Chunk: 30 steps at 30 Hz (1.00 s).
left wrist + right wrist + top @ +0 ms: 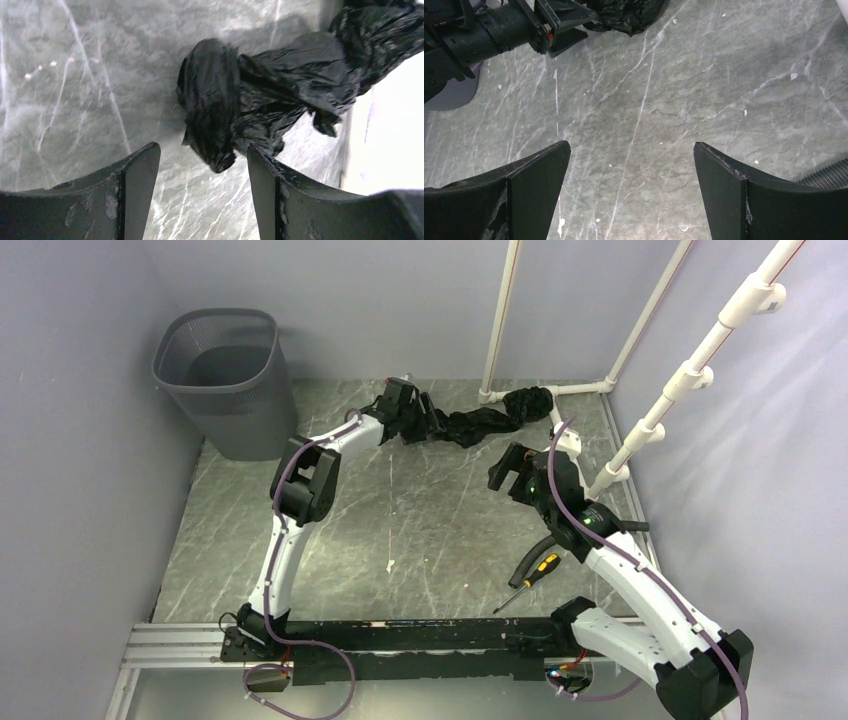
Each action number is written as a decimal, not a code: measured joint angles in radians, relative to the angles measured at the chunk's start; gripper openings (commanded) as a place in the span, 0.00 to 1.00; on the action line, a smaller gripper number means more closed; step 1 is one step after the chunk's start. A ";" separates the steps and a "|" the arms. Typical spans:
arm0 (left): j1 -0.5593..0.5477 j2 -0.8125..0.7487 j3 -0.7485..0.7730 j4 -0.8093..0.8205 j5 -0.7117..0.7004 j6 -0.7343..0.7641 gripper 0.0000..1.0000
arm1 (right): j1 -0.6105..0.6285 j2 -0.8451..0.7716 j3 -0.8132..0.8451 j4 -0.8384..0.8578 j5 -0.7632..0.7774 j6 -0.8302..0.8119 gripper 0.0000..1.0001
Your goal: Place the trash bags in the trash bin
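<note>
The trash bags (488, 420) lie as one crumpled glossy black strip on the marbled floor near the back wall. In the left wrist view their near end (235, 100) hangs down between my left gripper's (202, 150) fingertips, which stand apart around it with a clear gap only on the left. From above, the left gripper (425, 421) sits at the strip's left end. My right gripper (503, 472) hovers open to the right of centre, over bare floor, with nothing between its fingers (631, 146). The trash bin (222, 375), a dark grey mesh basket, stands upright in the back left corner.
A white pipe frame (500, 320) rises behind the bags and along the right wall. A yellow-handled screwdriver (533, 575) and a black ribbed hose (535, 548) lie near the right arm. Grey walls close in left, back and right.
</note>
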 measured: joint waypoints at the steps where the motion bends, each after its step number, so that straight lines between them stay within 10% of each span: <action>1: 0.000 0.000 0.000 0.014 0.001 -0.003 0.69 | 0.000 0.001 0.000 0.000 -0.002 0.002 1.00; 11: 0.029 0.062 0.031 0.221 0.120 -0.049 0.03 | -0.012 0.015 0.000 0.000 -0.023 0.005 1.00; 19: 0.092 0.011 -0.192 0.298 0.181 -0.031 0.03 | -0.034 0.029 -0.002 -0.002 -0.028 0.005 1.00; 30: 0.018 -0.479 -0.771 0.369 0.055 0.017 0.03 | -0.074 0.117 -0.057 0.082 -0.189 0.016 1.00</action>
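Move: The trash bag lies stretched out to the right of my left hand, its near end just past the fingertips, its middle about 11 cm to the right, level with me fore and aft, and some 3 cm lower. The foot of the white pipe frame stands roughly 12 cm right and 5 cm ahead. The bin is about 37 cm to my left and 2 cm farther out. From my right hand the bag's middle is some 23 cm ahead, 5 cm left and 19 cm below. I nudge my left hand about 3 cm forward and slightly right, rising a little, and shut its half-open fingers on the near end of the trash bag. Keeping the pinch, I dip and swing left, then drag the bag back some 14 cm and left, lifting slightly towards the end. My right hand, still open, sinks about 4 cm. ##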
